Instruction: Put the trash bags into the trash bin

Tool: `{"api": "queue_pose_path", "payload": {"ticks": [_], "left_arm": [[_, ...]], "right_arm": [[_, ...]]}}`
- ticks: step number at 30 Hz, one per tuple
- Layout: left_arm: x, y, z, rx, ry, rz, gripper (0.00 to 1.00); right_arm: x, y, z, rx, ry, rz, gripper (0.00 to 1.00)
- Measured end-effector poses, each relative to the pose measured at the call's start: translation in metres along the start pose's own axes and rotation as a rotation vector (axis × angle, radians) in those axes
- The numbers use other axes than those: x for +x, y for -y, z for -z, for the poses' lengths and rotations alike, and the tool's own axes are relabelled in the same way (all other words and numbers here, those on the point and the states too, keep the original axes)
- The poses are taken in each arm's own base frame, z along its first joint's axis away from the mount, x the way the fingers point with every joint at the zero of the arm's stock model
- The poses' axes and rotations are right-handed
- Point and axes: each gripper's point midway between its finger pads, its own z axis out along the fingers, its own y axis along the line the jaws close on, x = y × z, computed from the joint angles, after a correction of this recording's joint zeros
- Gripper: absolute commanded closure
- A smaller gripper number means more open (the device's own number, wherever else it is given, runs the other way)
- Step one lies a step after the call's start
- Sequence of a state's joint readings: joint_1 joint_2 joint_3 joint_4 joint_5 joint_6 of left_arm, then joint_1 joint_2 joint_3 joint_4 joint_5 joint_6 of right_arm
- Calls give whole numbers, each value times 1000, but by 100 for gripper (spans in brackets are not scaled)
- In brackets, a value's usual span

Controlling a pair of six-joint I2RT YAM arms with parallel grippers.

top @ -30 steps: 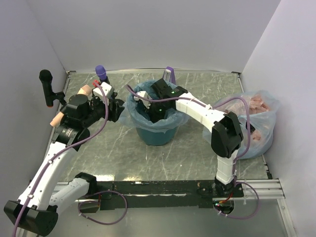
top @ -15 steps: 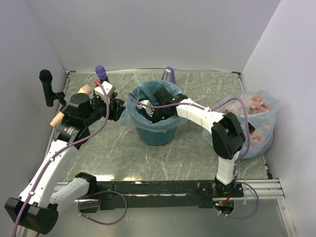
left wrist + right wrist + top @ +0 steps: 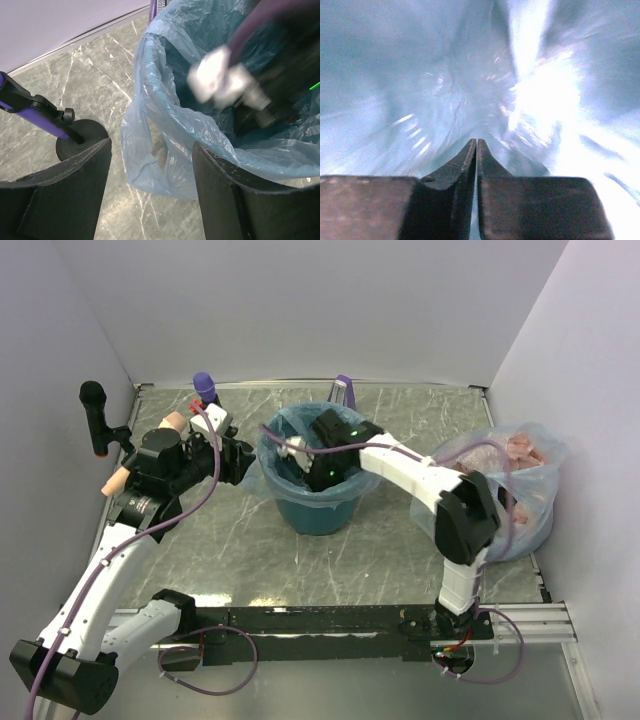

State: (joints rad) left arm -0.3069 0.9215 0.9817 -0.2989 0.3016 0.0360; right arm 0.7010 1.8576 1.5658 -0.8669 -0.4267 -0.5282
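The teal trash bin stands mid-table, lined with the pale-blue trash bag, whose edge folds out over the rim. My right gripper reaches down inside the bin. In the right wrist view its jaws are shut to a thin slit, tips against the crinkled bag all around them. My left gripper hovers just left of the bin, open. In the left wrist view the bag's hanging fold lies between the wide-apart jaws of the left gripper, untouched.
A clear bag stuffed with pink items sits at the right wall. A purple-topped stand and a black mic-like post stand at the back left, the stand's black base close to my left finger. A purple object stands behind the bin.
My right gripper has shifted inside the bin, pressing the bag lining about. The left arm has barely moved and stays open beside the bin.
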Motion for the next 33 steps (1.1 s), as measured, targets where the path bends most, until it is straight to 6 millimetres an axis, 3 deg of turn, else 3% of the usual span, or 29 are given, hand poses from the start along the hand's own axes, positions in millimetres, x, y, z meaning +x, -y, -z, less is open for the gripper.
{"api": "queue_pose_path", "payload": {"ticks": [2, 3, 5, 6, 9, 12, 15, 20, 26, 29, 33], "left_arm": [[0, 0, 0, 0, 0, 3, 30], [1, 0, -1, 0, -2, 4, 30], [1, 0, -1, -1, -4, 6, 29], [2, -1, -2, -2, -6, 7, 29], [3, -3, -3, -10, -11, 10, 25], [2, -9, -7, -40, -21, 10, 12], [-10, -23, -9, -106, -7, -1, 1], [-40, -58, -7, -268, 62, 16, 3], [-96, -107, 1, -464, 193, 76, 3], [-129, -124, 4, -516, 274, 88, 3], [-155, -138, 5, -554, 350, 100, 3]], "right_arm": [[-28, 1, 33, 57, 83, 24, 77], [-45, 2, 52, 92, 136, 42, 69], [-74, 1, 88, 149, 237, 75, 51], [-90, -1, 114, 190, 299, 98, 37], [-116, -6, 173, 298, 437, 108, 8], [-127, -3, 229, 449, 557, 70, 5], [-124, 16, 276, 660, 623, -8, 1], [-99, 49, 328, 997, 669, -163, 1], [-53, 58, 351, 1215, 629, -265, 1], [-37, 57, 357, 1265, 621, -287, 1], [-21, 68, 364, 1287, 630, -365, 1]]}}
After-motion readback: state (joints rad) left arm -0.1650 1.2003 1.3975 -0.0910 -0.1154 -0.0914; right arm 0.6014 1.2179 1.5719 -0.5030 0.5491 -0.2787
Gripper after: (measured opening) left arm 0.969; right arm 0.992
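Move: Inside the lined trash bin, the right hand's shut fingers are near its middle: the bin's centre is about 2 cm ahead, 3 cm to the right and roughly level. From that hand the metronome stands some 22 cm ahead and 6 cm right, and the filled bag 2 cm ahead and 38 cm right. From the left hand the bin's centre is about 1 cm ahead, 14 cm right and 17 cm below; the purple microphone is 18 cm ahead, 3 cm left and 19 cm lower. Rising fast out of the bin, the empty right hand climbs a little over 30 cm, then swings about 20 cm right, clear of the bin and towards the filled bag's side, its fingers opening wide as they turn from down-left to forward. The left hand starts later, backing off the liner's hanging edge up, forward and left, turning counter-clockwise some 30 degrees and opening fully. ##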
